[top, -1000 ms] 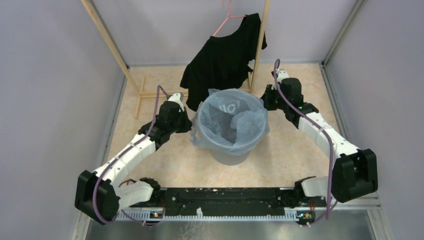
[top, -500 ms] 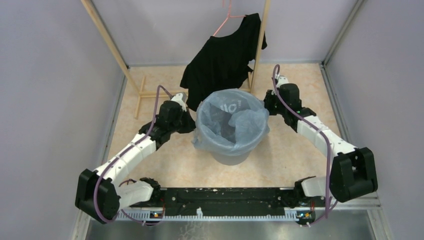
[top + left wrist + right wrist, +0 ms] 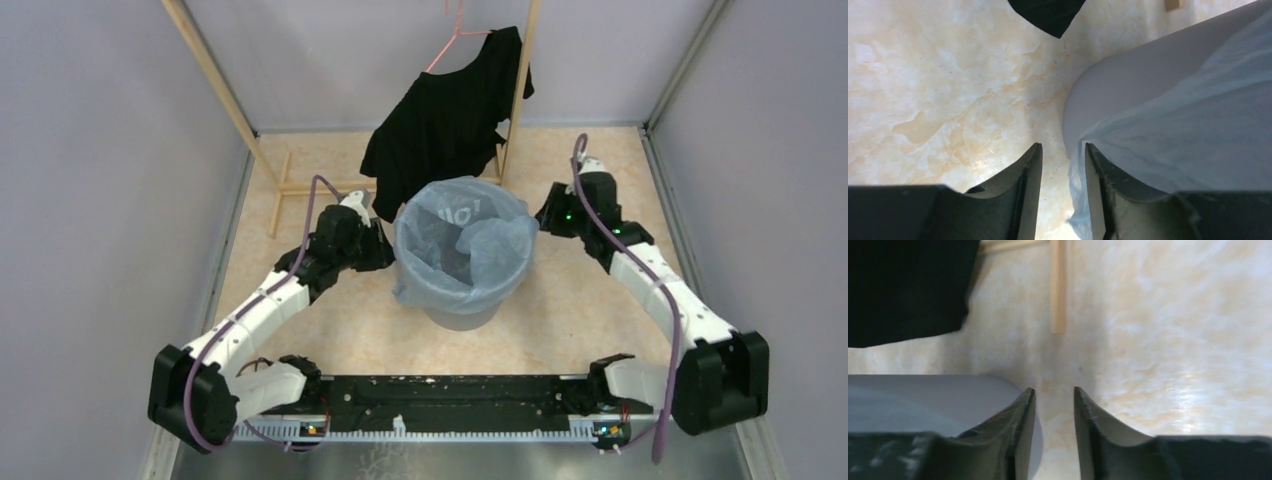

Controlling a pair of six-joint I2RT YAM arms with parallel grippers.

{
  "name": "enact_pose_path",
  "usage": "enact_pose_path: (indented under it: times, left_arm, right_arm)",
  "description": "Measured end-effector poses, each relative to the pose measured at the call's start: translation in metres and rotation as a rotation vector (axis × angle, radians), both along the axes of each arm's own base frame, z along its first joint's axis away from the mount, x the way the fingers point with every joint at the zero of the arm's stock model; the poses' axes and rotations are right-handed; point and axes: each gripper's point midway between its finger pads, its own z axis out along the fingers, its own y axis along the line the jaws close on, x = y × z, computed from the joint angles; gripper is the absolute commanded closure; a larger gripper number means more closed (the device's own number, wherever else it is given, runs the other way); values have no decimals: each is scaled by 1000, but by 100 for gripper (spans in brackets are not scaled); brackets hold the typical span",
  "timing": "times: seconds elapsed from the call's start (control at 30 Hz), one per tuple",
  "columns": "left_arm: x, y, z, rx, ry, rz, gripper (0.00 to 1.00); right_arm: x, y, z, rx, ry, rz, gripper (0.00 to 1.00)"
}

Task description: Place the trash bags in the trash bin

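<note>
The grey trash bin [image 3: 462, 312] stands mid-floor between the arms. The pale blue trash bag [image 3: 462, 243] lines it, its film folded out over the rim and sagging inside. My left gripper [image 3: 384, 252] is at the bin's left side. In the left wrist view it [image 3: 1063, 146] is open, with a loose flap of the bag [image 3: 1198, 115] hanging in the gap against the right finger [image 3: 1095, 175], beside the bin wall [image 3: 1128, 75]. My right gripper [image 3: 546, 214] is off the bin's right rim. In its own view it [image 3: 1053, 390] is open over bare floor, with the bin [image 3: 923, 400] to its left.
A black shirt [image 3: 440, 120] on a pink hanger [image 3: 452, 40] hangs from a wooden rack [image 3: 215, 80] just behind the bin. The rack's foot bars [image 3: 1058, 290] lie on the marbled floor. Grey walls close in the left, right and back.
Both grippers were shut on the bag's edge at the rim and have opened and let it go. The right gripper has drawn away to the right; the bag's rim has settled lower.
</note>
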Motion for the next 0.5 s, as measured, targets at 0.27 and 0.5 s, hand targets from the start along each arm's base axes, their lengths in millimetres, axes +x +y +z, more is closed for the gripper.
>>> enact_pose_path:
  times: [0.27,0.5]
  left_arm:
    - [-9,15,35,-9,-99,38,44]
    - [-32,13,11,-24,-27,-18,39]
  right_arm:
    - [-31,-36,88,49,-193,-57,26]
    - [-71,14,61,228,-118,226,28]
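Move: The trash bag already lines the bin between the two hands. Its middle lies about 13 cm to the left hand's right, level front to back, and some 14 cm to the right hand's left and 6 cm back. The bin sits around it, its middle a couple of centimetres lower. A rack foot lies on the table about 13 cm ahead of the right hand, 5 cm left and 15 cm below; the black shirt's lower corner hangs some 9 cm straight ahead of the left hand. The right hand springs up about 9 cm and a little to its right, then swings back left and sinks some 3 cm while drawing back 7 cm in all along the bin's right side, its fingers opening wide and its wrist ending rolled and turned counter-clockwise by roughly 15 degrees each. The left hand opens farther too beside the bag's hanging edge, bobs up and down again, and draws back about 3 cm, edging slightly left. ##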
